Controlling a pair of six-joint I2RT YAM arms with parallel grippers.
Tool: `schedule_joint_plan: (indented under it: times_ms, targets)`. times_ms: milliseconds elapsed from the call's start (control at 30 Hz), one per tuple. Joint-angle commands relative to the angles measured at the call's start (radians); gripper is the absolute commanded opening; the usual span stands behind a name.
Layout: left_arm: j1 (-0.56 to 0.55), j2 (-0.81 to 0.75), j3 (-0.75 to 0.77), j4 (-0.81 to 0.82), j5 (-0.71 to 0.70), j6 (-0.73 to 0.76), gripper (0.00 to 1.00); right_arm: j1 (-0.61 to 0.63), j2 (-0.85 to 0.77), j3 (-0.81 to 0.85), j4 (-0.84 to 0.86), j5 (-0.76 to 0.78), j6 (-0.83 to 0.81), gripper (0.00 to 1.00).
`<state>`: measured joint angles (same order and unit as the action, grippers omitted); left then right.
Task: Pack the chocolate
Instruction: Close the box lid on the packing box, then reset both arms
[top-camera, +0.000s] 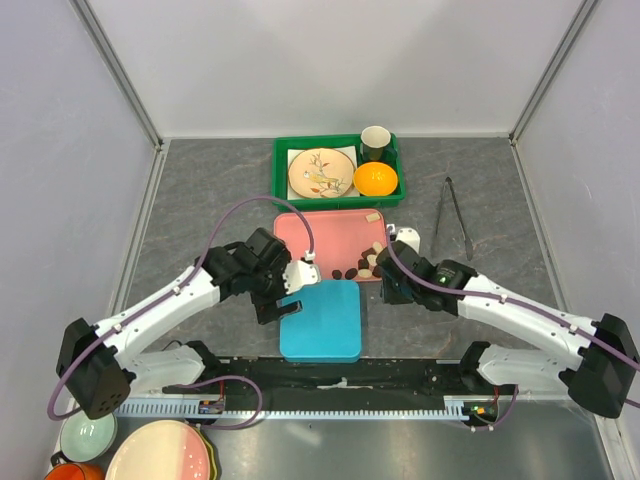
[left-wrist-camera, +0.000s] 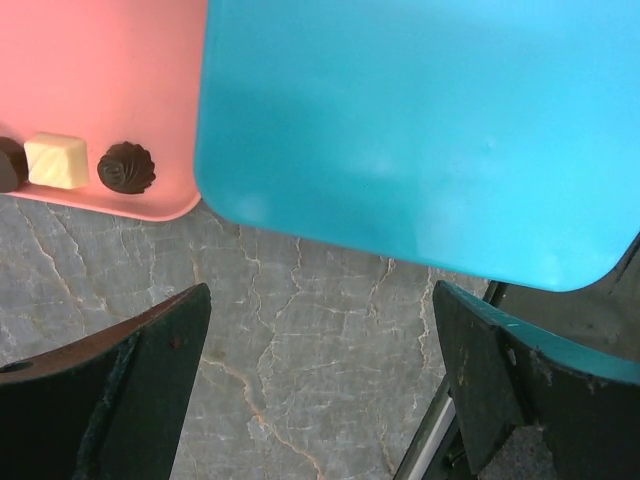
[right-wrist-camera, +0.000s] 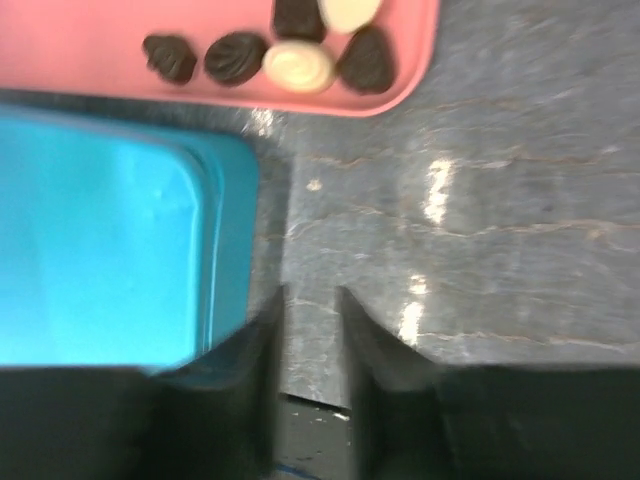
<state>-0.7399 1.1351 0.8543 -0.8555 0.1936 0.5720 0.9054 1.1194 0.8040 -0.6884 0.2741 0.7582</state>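
Several small chocolate pieces (top-camera: 362, 266), dark and cream, lie at the near right edge of a pink tray (top-camera: 320, 240). A blue container (top-camera: 320, 320) sits just in front of that tray. My left gripper (top-camera: 278, 300) hovers at the container's left edge. In the left wrist view it (left-wrist-camera: 320, 295) is wide open over bare table, with a dark chocolate (left-wrist-camera: 126, 167) and a cream one (left-wrist-camera: 56, 160) on the pink tray (left-wrist-camera: 100, 70). My right gripper (top-camera: 392, 290) is right of the blue container (right-wrist-camera: 90, 250). Its jaws (right-wrist-camera: 310, 295) stand a narrow gap apart and hold nothing. Chocolates (right-wrist-camera: 236, 57) lie ahead of it.
A green crate (top-camera: 283, 190) at the back holds a patterned plate (top-camera: 321, 172), an orange (top-camera: 375, 179) bowl and a cup (top-camera: 375, 142). Metal tongs (top-camera: 455, 215) lie to the right. Stacked plates and bowls (top-camera: 160, 455) sit at the near left, in front of the black rail (top-camera: 340, 375).
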Motion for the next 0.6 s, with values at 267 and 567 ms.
schedule_joint_plan:
  times_ms: [267, 567]
  targets:
    - [0.390, -0.074, 0.161, -0.092, 0.191, 0.058, 0.99, -0.066, 0.048, 0.274, -0.128, 0.138, -0.227, 0.98]
    - [0.540, -0.083, 0.166, -0.063, 0.270, 0.019, 0.99, -0.068, 0.094, 0.348, -0.111, 0.142, -0.273, 0.98]
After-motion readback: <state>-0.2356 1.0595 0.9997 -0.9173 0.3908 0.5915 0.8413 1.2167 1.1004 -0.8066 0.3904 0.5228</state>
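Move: The lid on the packing box lies about 9 cm to the left gripper's right, 2 cm back and 6 cm below. From the right gripper it lies roughly 13 cm to the left, 5 cm back and 6 cm below. The right gripper also has the pink tray's middle about 10 cm ahead and 11 cm left, 9 cm below, and the chocolates in the tray's near right corner some 6 cm ahead and 4 cm left, just as low. Back both empty grippers off the closed box. Sweep the left one forward, left and up, about 6 cm each way, its fingers still wide and turning some 20 degrees counter-clockwise. Lift the right one about 7 cm while carrying it about 5 cm forward towards the tray's near right corner, spreading its partly open fingers wide and tipping them slightly forward. ##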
